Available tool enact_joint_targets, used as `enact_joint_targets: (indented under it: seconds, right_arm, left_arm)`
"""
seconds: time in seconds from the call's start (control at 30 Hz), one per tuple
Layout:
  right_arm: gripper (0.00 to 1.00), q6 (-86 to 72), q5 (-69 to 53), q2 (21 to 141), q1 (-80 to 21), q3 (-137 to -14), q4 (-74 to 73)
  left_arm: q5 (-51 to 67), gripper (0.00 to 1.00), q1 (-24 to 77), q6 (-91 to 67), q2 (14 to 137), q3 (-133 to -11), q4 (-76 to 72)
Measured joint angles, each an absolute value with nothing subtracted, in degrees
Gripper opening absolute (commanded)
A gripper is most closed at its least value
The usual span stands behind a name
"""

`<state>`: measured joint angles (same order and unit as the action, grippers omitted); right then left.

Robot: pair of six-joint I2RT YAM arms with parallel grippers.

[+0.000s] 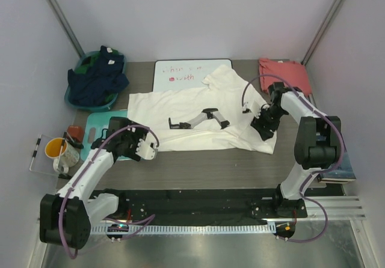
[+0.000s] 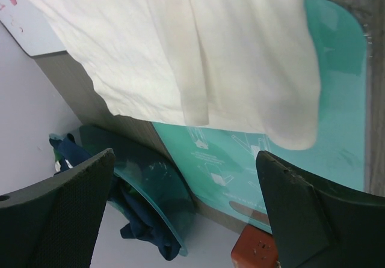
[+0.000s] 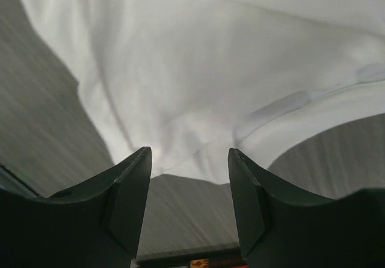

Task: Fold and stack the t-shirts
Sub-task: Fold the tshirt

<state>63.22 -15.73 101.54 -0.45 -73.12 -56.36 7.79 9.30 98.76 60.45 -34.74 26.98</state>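
Observation:
The cream-white t-shirt (image 1: 180, 109) lies spread out in the middle of the table, its small black-and-grey print (image 1: 198, 119) facing up. The salmon-red t-shirt (image 1: 283, 73) lies at the back right corner. My left gripper (image 1: 129, 137) hovers at the white shirt's left end, over the teal board. In the left wrist view the left gripper (image 2: 185, 155) is wide open and empty, the white t-shirt (image 2: 198, 51) lying beyond it. My right gripper (image 1: 261, 127) is at the shirt's right edge. Seen from the right wrist, that gripper (image 3: 189, 151) is open, with the white t-shirt's hem (image 3: 198, 100) just past its fingertips.
A whiteboard (image 1: 180, 73) with red scribbles lies partly under the white shirt at the back. The teal board (image 1: 99, 127) sits at the left. A teal basin (image 1: 81, 103) of dark blue clothes stands at the back left. A yellow mug (image 1: 59, 151) and a red object (image 1: 74, 131) are at the left edge.

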Motion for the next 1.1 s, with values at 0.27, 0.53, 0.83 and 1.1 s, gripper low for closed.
enact_joint_targets:
  seconds: [0.27, 0.53, 0.83, 1.1]
  right_arm:
    - [0.58, 66.15, -16.25, 98.89, 4.45, -68.01, -65.04]
    - [0.58, 67.37, -21.23, 101.95, 11.64, -70.24, -71.57]
    - [0.58, 70.24, -25.58, 106.59, 13.23, -72.58, -74.89]
    - [0.58, 71.24, -27.20, 107.31, 14.02, -72.55, -75.53]
  left_arm:
    - [10.04, 1.00, 9.23, 102.59, 57.93, -33.36, 32.10]
    - [10.09, 1.00, 9.23, 105.08, 60.16, -28.75, 27.62]
    - [9.10, 1.00, 9.21, 103.90, 65.71, -32.40, 22.65]
    - [9.19, 0.94, 9.19, 105.73, 65.23, -31.05, 23.99]
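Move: The t-shirt's near-right corner lies some 9 cm behind the right hand, 1 cm to its right and 3 below; the red cloth is 24 cm ahead and 8 right. The shirt's near-left corner is about 4 cm back, 4 right and 6 below the left hand; the teal mat's middle is 3 cm ahead and 5 left of that hand, the brown box 3 ahead and 23 left. Still open, the right draws back about 8 cm, the left sinks 4, each towards its near shirt corner. ##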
